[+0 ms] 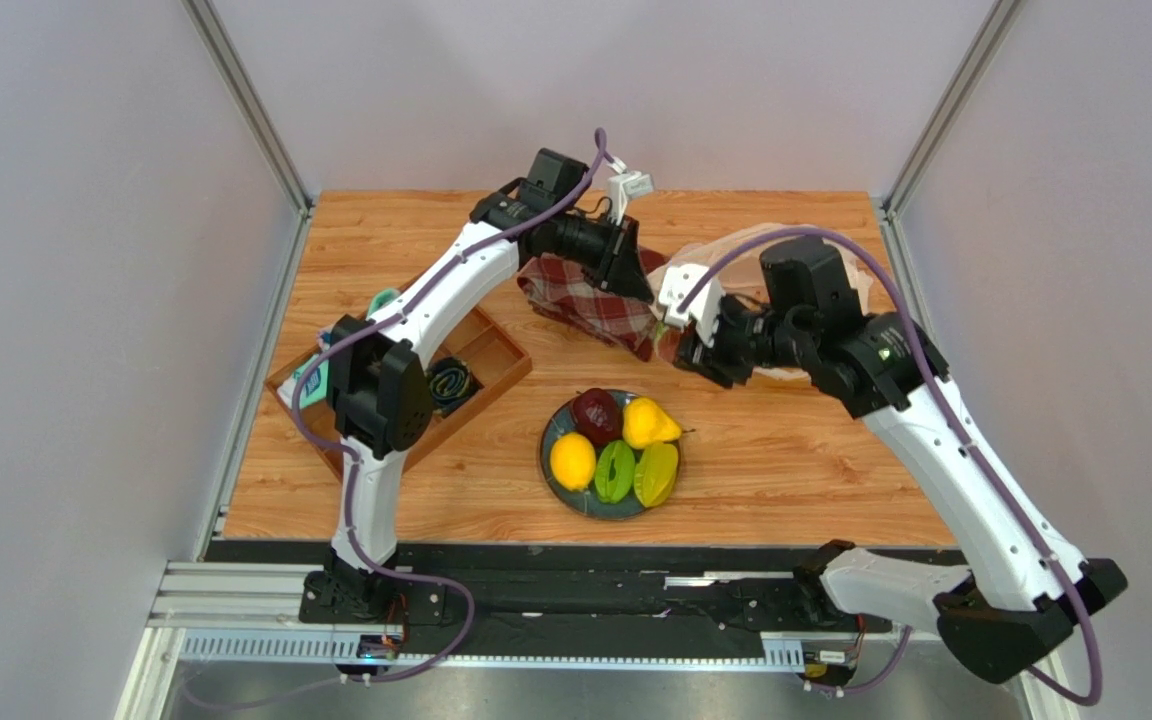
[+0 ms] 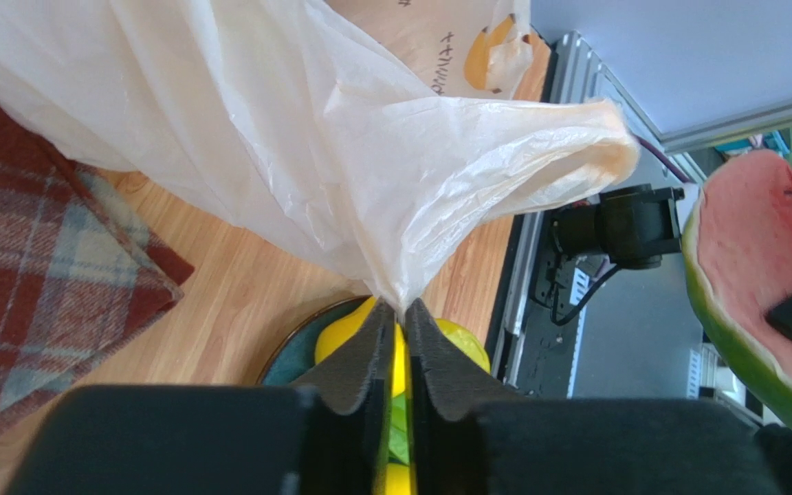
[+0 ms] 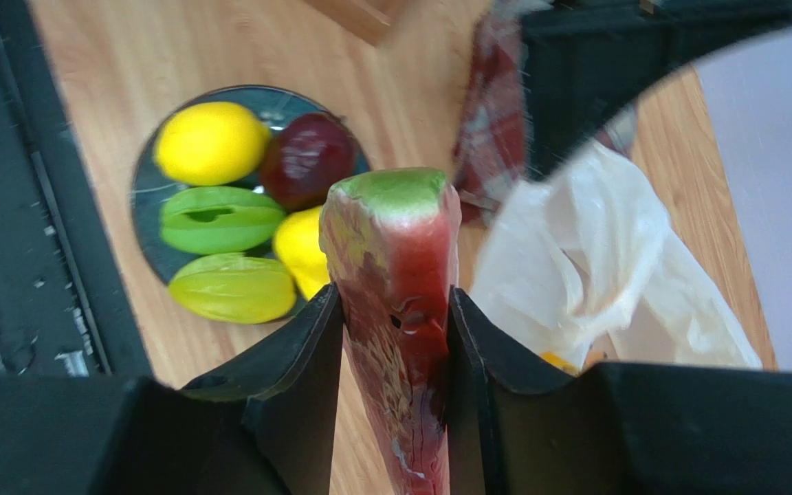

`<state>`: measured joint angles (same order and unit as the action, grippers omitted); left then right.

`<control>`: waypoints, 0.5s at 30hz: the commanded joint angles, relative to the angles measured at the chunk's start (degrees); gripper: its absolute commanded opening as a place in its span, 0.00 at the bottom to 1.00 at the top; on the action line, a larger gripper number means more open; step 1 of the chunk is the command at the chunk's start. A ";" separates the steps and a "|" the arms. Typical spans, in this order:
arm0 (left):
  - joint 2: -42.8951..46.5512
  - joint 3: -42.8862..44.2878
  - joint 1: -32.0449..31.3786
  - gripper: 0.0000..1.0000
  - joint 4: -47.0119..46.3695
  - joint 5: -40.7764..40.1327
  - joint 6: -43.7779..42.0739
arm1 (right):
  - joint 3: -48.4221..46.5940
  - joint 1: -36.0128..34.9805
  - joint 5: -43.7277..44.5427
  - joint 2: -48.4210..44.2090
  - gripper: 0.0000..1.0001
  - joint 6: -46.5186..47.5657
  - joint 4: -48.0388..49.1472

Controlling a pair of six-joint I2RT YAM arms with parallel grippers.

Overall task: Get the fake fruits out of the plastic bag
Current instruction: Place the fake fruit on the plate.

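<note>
The translucent beige plastic bag (image 2: 318,134) hangs stretched from my left gripper (image 2: 400,307), which is shut on a gathered fold of it at the fingertips. In the top view the bag (image 1: 717,255) lies at the back right of the table. My right gripper (image 3: 395,299) is shut on the red, green-rinded watermelon slice (image 3: 395,237), held in the air between the bag (image 3: 596,258) and the plate. On the dark plate (image 1: 555,450) lie a yellow lemon (image 1: 573,461), a dark red round fruit (image 1: 596,416), and yellow and green pieces. Something yellow shows inside the bag's opening.
A red plaid cloth (image 1: 590,300) lies under my left wrist, beside the bag. A wooden tray (image 1: 492,353) with coiled black and teal items stands at the left. Metal frame posts rise at the back corners. The two grippers are close together.
</note>
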<state>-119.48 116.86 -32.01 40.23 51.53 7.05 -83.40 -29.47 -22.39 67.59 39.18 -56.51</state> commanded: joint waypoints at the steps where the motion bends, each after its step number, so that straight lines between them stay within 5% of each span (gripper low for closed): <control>1: 2.84 -1.10 -0.07 0.28 -3.93 4.29 4.90 | 2.89 -6.02 1.39 0.34 0.27 3.45 -3.07; 3: 4.42 -1.81 0.28 0.40 -3.67 3.50 5.60 | 3.33 -9.70 1.65 2.89 0.27 3.89 -3.17; 4: 5.13 -2.07 0.45 0.73 -3.58 2.53 6.13 | 3.59 -10.68 1.65 3.85 0.27 3.97 -3.08; 6: 7.75 -3.65 1.33 0.98 -3.58 0.25 6.92 | 4.46 -12.61 1.65 6.31 0.27 4.41 -1.68; 15: 21.29 -10.94 9.76 0.98 -4.54 -3.28 8.95 | 6.22 -16.23 -2.03 16.85 0.29 5.21 -1.23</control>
<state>-107.79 107.35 -26.44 37.93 49.15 14.24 -77.21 -44.66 -21.58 81.80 43.62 -58.85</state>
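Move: Held high in the right hand, the watermelon slice has the plate's middle about 11 cm to the left, 3 cm back and 28 cm below. On the plate, the pear is about 5 cm left and 1 cm ahead of the hand, the apple 13 cm left and 2 cm ahead, and the yellow-green star fruit 5 cm left and 6 cm back. From the left hand, still pinching the bag's edge, the bag's body lies 10 cm ahead and 21 cm right, the plate 13 cm back and 4 cm left. Lowering the watermelon slice towards the plate, the right hand sinks about 12 cm while easing left and back, the fingers tipping more steeply down and turning somewhat counter-clockwise, their grip kept. The left fingers open wide and let go of the bag's edge; that hand then pulls away left and up, some 5 cm to the left. ##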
